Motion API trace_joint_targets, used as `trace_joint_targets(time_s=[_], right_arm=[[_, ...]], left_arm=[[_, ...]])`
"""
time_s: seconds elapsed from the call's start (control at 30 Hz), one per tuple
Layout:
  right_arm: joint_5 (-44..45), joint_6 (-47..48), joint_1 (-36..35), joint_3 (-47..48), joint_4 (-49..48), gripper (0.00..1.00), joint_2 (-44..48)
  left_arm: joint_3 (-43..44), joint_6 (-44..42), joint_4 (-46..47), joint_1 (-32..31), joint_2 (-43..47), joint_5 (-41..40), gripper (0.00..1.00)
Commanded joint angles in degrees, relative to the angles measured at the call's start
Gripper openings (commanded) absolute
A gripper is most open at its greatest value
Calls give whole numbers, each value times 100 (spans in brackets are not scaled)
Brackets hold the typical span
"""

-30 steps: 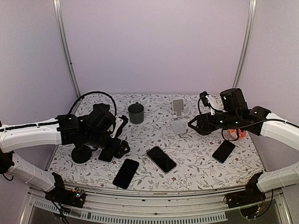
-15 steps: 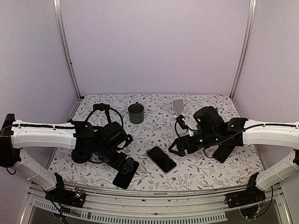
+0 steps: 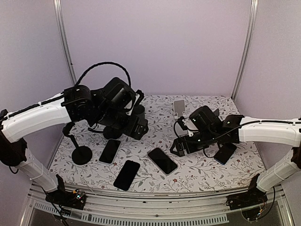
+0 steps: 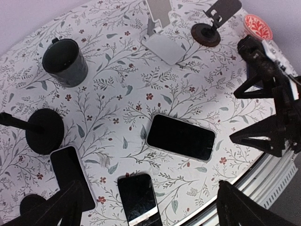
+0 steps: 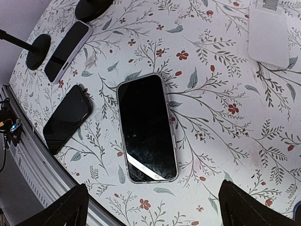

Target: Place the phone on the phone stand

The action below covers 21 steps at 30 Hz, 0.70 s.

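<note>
Three dark phones lie flat on the floral table: a clear-cased phone (image 3: pixel 162 160) (image 5: pixel 146 127) (image 4: pixel 181 137) in the middle, one near the front edge (image 3: pixel 126 174) (image 4: pixel 137 199) (image 5: pixel 67 117) and one to the left (image 3: pixel 110 150) (image 5: pixel 68 44). The white phone stand (image 3: pixel 179 107) (image 4: pixel 162 28) stands empty at the back. My right gripper (image 3: pixel 178 146) (image 5: pixel 153 209) hangs open low over the middle phone, touching nothing. My left gripper (image 3: pixel 135 126) (image 4: pixel 148 212) is raised above the table's left half, open and empty.
A dark mug (image 4: pixel 64 55) sits at the back left. A black round-based stand (image 3: pixel 81 153) (image 4: pixel 44 131) is at the left, another black stand (image 4: pixel 211 23) behind the right arm. One more phone (image 3: pixel 225 153) lies at the right, and a red-patterned item (image 4: pixel 257 26) beyond it.
My left arm has lifted up and back from the front-edge phone, uncovering the left phone. My right arm swung in from the right to the middle phone; its jaws spread wider.
</note>
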<state>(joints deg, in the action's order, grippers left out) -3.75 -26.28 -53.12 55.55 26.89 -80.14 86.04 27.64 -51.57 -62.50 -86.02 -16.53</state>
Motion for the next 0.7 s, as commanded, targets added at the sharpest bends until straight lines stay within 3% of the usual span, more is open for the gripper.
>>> trace_joint_targets(time_s=[0.0,0.23,0.67], right_arm=[[-81,-89,-16,370,172,99,-421],[-229,-3,-17,746,253,99,-1047],[-491,334,-28,1859,828,99,-2221]], left_arm=[[395,-197,-198,67,-109,-531,99],[717,-68,-87,262,117,-685,99],[482,12,137,592,513,-553,99]])
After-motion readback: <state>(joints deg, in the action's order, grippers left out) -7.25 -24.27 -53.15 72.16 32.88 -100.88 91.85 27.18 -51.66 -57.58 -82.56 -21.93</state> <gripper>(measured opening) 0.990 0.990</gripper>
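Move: Some 8 cm to the right hand's left and 3 cm ahead, about 12 cm lower, lies the middle phone, flat on the table; for the left hand the same phone is roughly 10 cm right, 2 cm ahead and 24 cm down. From the right hand, the near phone is about 25 cm left and 5 cm back, the right phone 21 cm right and 8 cm ahead, and the white stand 25 cm straight ahead. Closing in on the middle phone with its fingers wide open, the right hand first mainly sinks, then swings more to the left, about 5 cm left, 4 cm down and a little forward in all, its fingers tipping some 10 degrees steeper. The left hand, open and empty, clears off upward, forward and left by about 8 cm. ##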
